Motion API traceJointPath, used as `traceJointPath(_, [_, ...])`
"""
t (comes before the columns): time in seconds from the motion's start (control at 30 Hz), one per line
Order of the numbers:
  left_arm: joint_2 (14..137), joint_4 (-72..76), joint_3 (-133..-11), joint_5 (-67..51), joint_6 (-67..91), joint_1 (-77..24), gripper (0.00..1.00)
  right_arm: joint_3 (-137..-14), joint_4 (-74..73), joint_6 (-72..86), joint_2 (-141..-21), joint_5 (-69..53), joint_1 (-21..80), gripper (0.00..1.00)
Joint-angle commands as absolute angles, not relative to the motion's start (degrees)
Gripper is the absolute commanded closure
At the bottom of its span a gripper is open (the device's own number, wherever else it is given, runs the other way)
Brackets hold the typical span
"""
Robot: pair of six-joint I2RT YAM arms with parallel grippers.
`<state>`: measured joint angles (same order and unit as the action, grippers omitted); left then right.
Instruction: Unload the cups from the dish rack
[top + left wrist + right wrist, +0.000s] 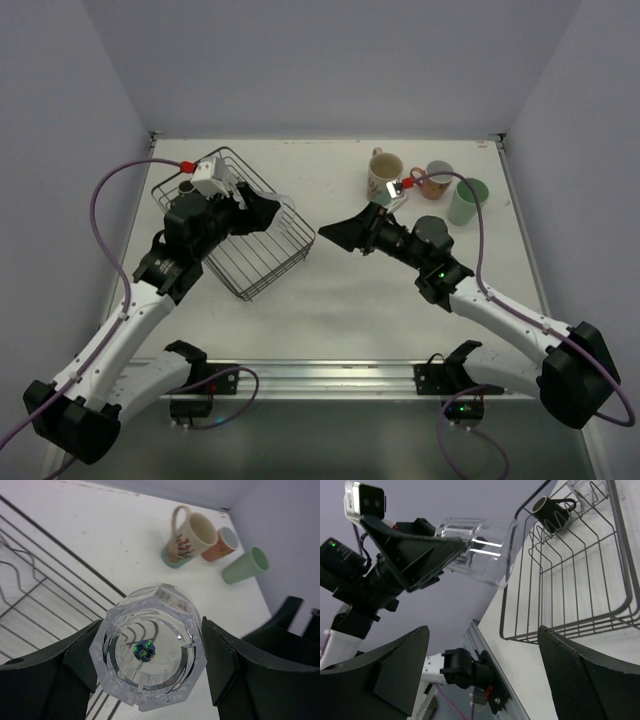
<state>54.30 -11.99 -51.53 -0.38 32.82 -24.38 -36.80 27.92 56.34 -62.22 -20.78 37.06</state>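
My left gripper (264, 210) is shut on a clear glass (145, 630), holding it on its side above the right part of the black wire dish rack (262, 262). The right wrist view shows that glass (480, 550) in the air beside the rack (580, 580). A black mug (186, 188) lies in the rack's far corner, also seen in the right wrist view (552, 510). My right gripper (338, 234) is open and empty, right of the rack and facing the glass. On the table at the far right are a cream patterned mug (383, 175), a salmon-pink mug (435, 180) and a pale green cup (466, 200).
The table's metal front rail (320, 375) runs along the near edge. Grey walls close in the left, back and right sides. A clear object (585, 487) shows at the rack's far end in the right wrist view, too cut off to tell what it is.
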Motion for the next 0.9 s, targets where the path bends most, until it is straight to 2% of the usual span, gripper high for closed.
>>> traceJointPath(0.0, [50.6, -4.7, -49.8, -13.7, 40.3, -24.2, 0.78, -40.1, 39.3, 61.3, -64.9, -22.3, 37.4, 0.09])
traceJointPath(0.23, [48.3, 8.3, -45.5, -26.4, 49.6, -24.2, 0.78, -41.7, 44.3, 63.3, -68.0, -26.6, 37.4, 0.13])
traceJointPath(0.3, [48.6, 11.2, -44.6, -28.6, 50.7, -24.2, 0.78, -41.8, 47.2, 64.1, -68.3, -29.4, 37.4, 0.22])
traceJointPath(0.53, [49.8, 17.0, -43.1, -31.9, 54.7, -24.2, 0.78, -41.7, 53.8, 67.2, -69.6, -34.2, 37.5, 0.38])
traceJointPath(0.6, [50.0, 18.9, -42.5, -32.8, 55.5, -24.2, 0.76, -41.7, 57.4, 69.3, -70.8, -35.1, 37.5, 0.49])
traceJointPath(0.67, [50.0, 20.2, -41.9, -33.2, 56.7, -24.3, 0.75, -41.3, 60.7, 70.8, -72.1, -35.3, 37.5, 0.54])
traceJointPath(0.7, [50.0, 20.5, -41.7, -33.3, 57.0, -24.3, 0.73, -41.3, 61.8, 72.1, -72.5, -35.3, 37.5, 0.66])
traceJointPath(0.8, [50.3, 20.6, -41.3, -33.5, 57.3, -24.3, 0.71, -41.8, 62.8, 72.8, -73.5, -35.4, 37.5, 0.76])
traceJointPath(0.83, [50.4, 20.6, -41.1, -33.6, 57.3, -24.3, 0.71, -42.0, 62.7, 72.9, -73.5, -35.4, 37.6, 0.86])
traceJointPath(0.87, [50.5, 20.3, -41.0, -33.5, 57.2, -24.3, 0.69, -42.0, 62.5, 72.9, -73.5, -35.3, 37.6, 0.91])
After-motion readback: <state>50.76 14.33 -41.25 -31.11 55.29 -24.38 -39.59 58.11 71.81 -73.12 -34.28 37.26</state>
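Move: Over the right end of the dish rack, the left hand already holds the clear glass; the open right gripper it is bringing it to is about 13 cm to its right, 7 cm back and roughly level. The rack's middle is some 10 cm left, 5 cm ahead and 23 cm below the left hand. From the right hand, the glass is about 11 cm left, 7 cm ahead and level, and the printed mug 22 cm ahead, 14 cm right and 22 cm down. Bringing the held glass across to the other gripper, the left hand swings about 7 cm back and 7 cm right while rising 5, turning some 30 degrees clockwise with its left side dipping. The right hand rises about 7 cm, easing slightly left and back, and shuts its wide-open fingers almost fully astride the glass's wall at the mouth; the left keeps its grip. ##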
